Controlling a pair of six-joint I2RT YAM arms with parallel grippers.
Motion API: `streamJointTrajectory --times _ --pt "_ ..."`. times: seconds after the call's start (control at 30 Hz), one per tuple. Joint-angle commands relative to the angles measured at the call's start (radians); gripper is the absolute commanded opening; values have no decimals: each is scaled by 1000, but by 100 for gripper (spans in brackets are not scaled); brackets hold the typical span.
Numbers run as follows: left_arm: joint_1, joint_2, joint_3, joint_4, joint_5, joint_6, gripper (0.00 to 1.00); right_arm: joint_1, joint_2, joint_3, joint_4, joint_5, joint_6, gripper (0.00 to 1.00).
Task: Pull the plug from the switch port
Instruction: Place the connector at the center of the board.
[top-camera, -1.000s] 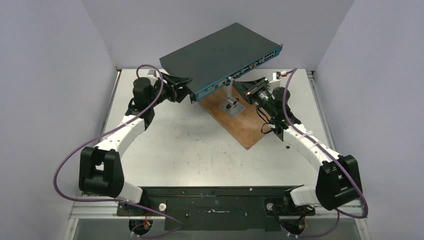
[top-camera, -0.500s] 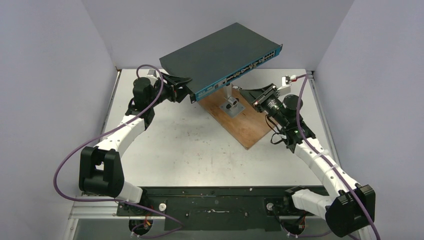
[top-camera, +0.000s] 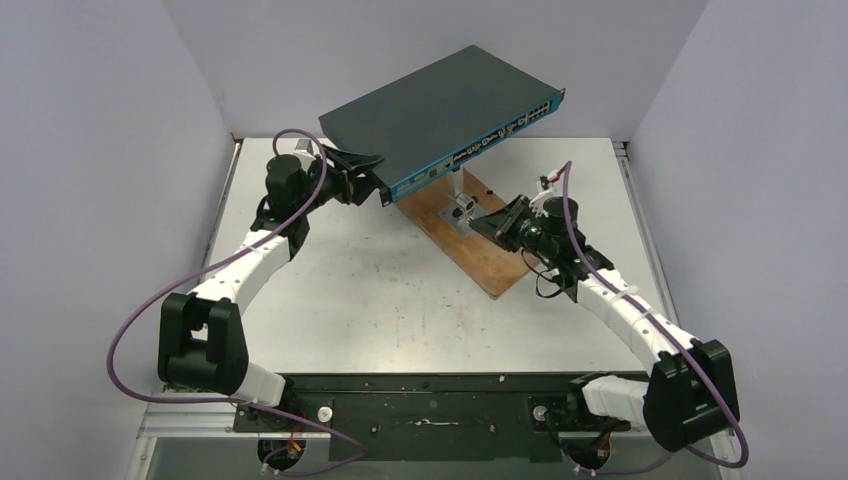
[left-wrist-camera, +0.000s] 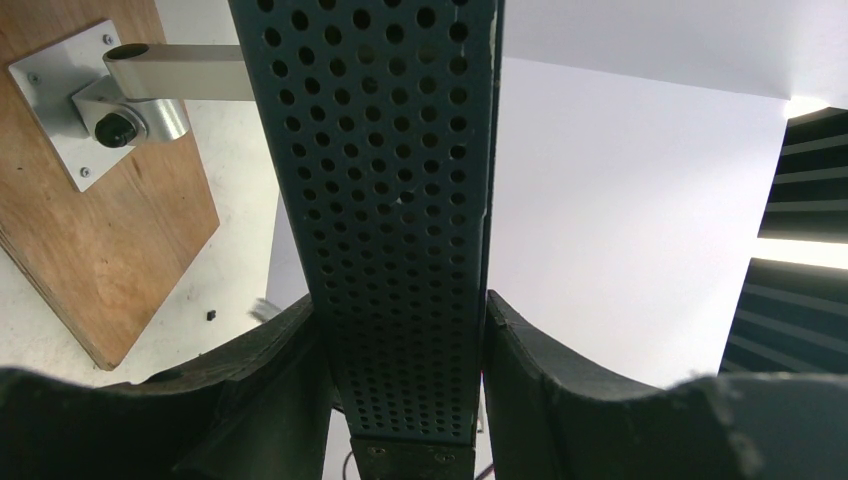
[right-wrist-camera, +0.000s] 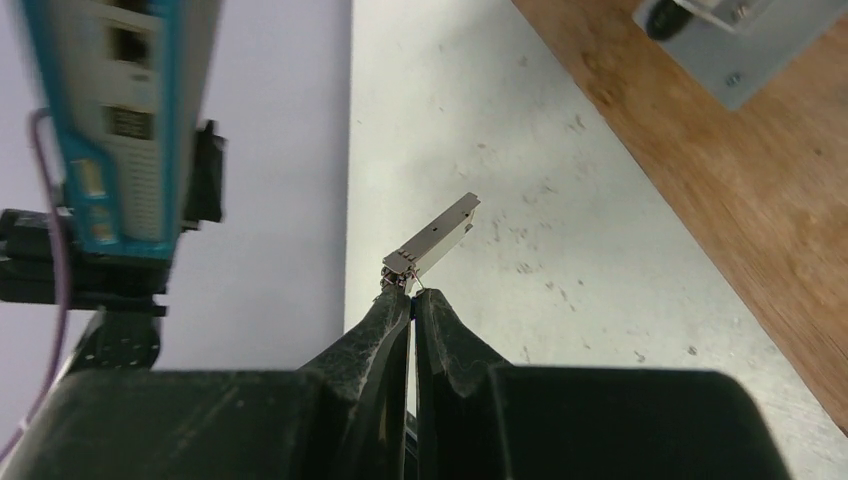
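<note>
The switch (top-camera: 440, 105), a wide dark grey box with a blue front face, stands raised on a post over the table. My left gripper (top-camera: 366, 176) is shut on its perforated left side (left-wrist-camera: 390, 200), one finger on each face. My right gripper (right-wrist-camera: 411, 295) is shut on the tail of a small silver metal plug (right-wrist-camera: 432, 240). It holds the plug in the air, clear of the switch's blue face (right-wrist-camera: 120, 120). In the top view the right gripper (top-camera: 480, 222) hangs over the wooden board, below and in front of the switch.
A brown wooden board (top-camera: 490, 255) lies on the scuffed white table and carries the metal post and base plate (top-camera: 460, 205) that bear the switch. Grey walls close in at the back and sides. Purple cables loop along both arms.
My right gripper has drawn back from the switch's blue face and come down over the wooden board, the plug with it. The left gripper has not moved.
</note>
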Motion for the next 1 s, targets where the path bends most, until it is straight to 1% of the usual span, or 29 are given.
streamJointTrajectory --times 0.0,0.17,0.2,0.3,0.4,0.5,0.6,0.73,0.9,0.97 --pt "-36 40 58 64 -57 14 0 20 84 -35 44 -92 -7 5" --pt "-36 40 61 59 -58 18 0 58 178 -42 93 -143 19 5" --pt "-35 39 61 58 -58 18 0 62 196 -37 95 -154 19 8" --pt "-36 40 62 55 -58 18 0 80 252 -13 89 -183 16 22" --pt "-35 39 62 54 -58 19 0 91 289 7 77 -197 11 32" --pt "-35 35 60 53 -58 20 0 97 295 26 50 -193 -4 40" --pt "-36 32 56 52 -59 21 0 95 281 30 28 -181 -13 45" --pt "-35 31 51 54 -60 20 0 82 246 42 -10 -151 -46 47" --pt "-35 34 51 53 -60 20 0 55 189 98 -86 -78 -142 49" --pt "-36 34 53 55 -58 20 0 44 164 134 -146 -33 -186 50"
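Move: My right hand holds the connector. The spot for it, the bare white table beside the wooden board, lies about 15 cm to the left, 3 cm ahead and some 23 cm below. The wooden board's middle is roughly 9 cm ahead, 2 cm right and 22 cm down; the switch's front face is about 10 cm ahead, 1 cm left and 8 cm above. From my left hand that spot lies about 7 cm back, 3 cm right and 29 cm down. I carry the connector down with my right hand from below the switch face towards the bare table, sinking about 10 cm while easing some 5 cm left and a little back, fingers tipping down and swinging slightly counter-clockwise. Near the bottom I open to about half and let go of the connector, then start back up a couple of centimetres, drifting slightly forward and right. ##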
